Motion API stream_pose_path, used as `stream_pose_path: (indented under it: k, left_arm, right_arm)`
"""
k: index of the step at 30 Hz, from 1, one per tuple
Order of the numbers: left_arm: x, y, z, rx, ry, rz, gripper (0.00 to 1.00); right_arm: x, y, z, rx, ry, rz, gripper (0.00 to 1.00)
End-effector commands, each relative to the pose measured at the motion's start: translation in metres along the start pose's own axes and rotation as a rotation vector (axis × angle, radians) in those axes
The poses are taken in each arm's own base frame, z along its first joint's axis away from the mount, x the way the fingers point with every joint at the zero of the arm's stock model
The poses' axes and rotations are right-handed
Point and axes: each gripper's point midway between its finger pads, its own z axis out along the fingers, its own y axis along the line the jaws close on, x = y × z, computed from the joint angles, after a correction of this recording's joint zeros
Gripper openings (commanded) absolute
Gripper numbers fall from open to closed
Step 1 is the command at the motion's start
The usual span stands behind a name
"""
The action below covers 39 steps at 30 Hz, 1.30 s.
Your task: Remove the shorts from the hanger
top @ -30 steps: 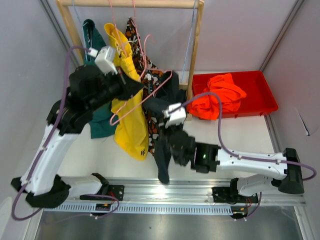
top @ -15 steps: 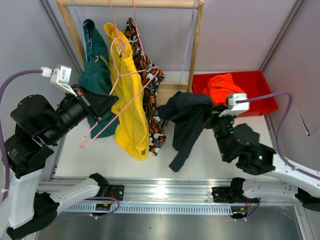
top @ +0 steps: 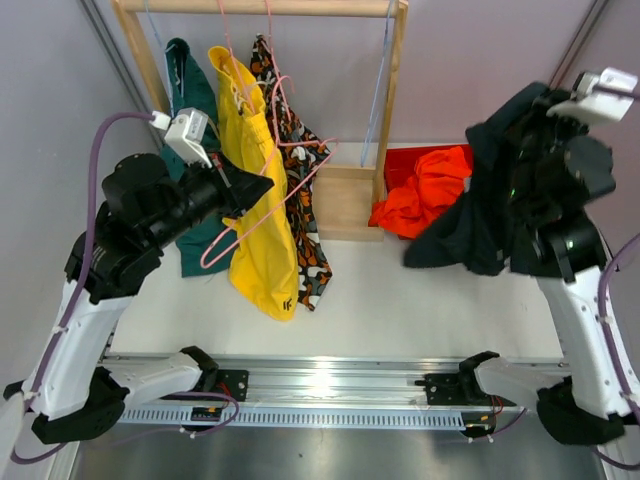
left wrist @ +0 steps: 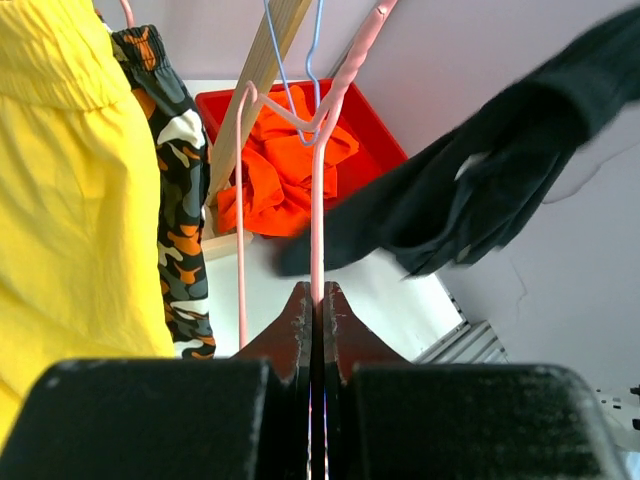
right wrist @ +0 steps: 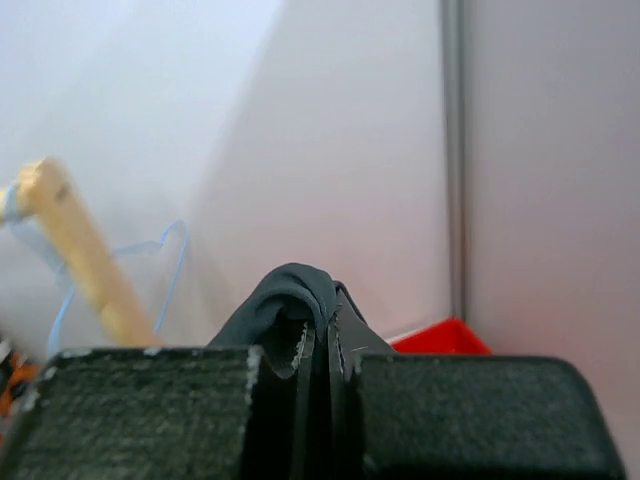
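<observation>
My left gripper (top: 256, 186) is shut on one shoulder of an empty pink hanger (top: 262, 217), held in front of the yellow shorts (top: 258, 240). The wrist view shows that pink hanger (left wrist: 318, 190) running up from between the closed left gripper (left wrist: 317, 296). My right gripper (top: 528, 120) is raised high at the right, shut on the black shorts (top: 470, 225), which drape down over the red tray (top: 398, 160). In its own wrist view, a fold of the black shorts (right wrist: 285, 292) is pinched in the right gripper (right wrist: 322, 322). Dark green shorts (top: 188, 95) and patterned shorts (top: 302, 200) hang on the rack.
Bright orange shorts (top: 425, 195) lie in the red tray (left wrist: 372, 122). The wooden rack (top: 392, 90) stands at the back with a bare blue hanger (left wrist: 290, 95) on its rail. Grey walls close in on both sides.
The right arm swung up and to the right, carrying the black shorts from the table's middle to above the red tray. The left arm brought the pink hanger back toward the rack.
</observation>
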Motion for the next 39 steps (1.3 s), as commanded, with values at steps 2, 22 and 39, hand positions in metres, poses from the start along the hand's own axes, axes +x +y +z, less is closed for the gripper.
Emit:
stream_pose_path:
  k: [2,22,39]
  left_arm:
    - [-0.023,-0.015,0.003,0.058,-0.071,0.050,0.00]
    - [-0.058,-0.009,0.074,-0.031,-0.116,0.118,0.00]
    - [-0.122,0.019,0.222,-0.059,-0.307,0.076,0.00]
  right_arm:
    - [-0.030,-0.001,0.050,-0.055,-0.086,0.042,0.00]
    - [0.219,-0.069,0.150,0.063,0.301,0.161,0.75]
    - [0.333,-0.008,-0.070,-0.185,0.626,0.335,0.99]
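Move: From the right hand, which already holds the black shorts up high, the red bin's middle is about 17 cm ahead, 4 cm right and 50 cm below. The orange shorts in it lie 9 cm left of the bin's middle. From the left hand, which grips the emptied pink hanger, the rail is roughly 26 cm ahead, 9 cm right and 13 cm up; the yellow shorts hang 15 cm ahead, 3 cm left, and the camo shorts 18 cm ahead, 5 cm right, both 14 cm lower. Forward some 20 cm and rightward, then steeply down, the right hand swings the black shorts over the bin, opens wide and lets go. It keeps sinking, to nearly 40 cm below its start, tilting down and drawing back and left, then rises slightly. The left hand, still pinching the hanger, carries it about 22 cm forward and 8 cm right to the rail. ##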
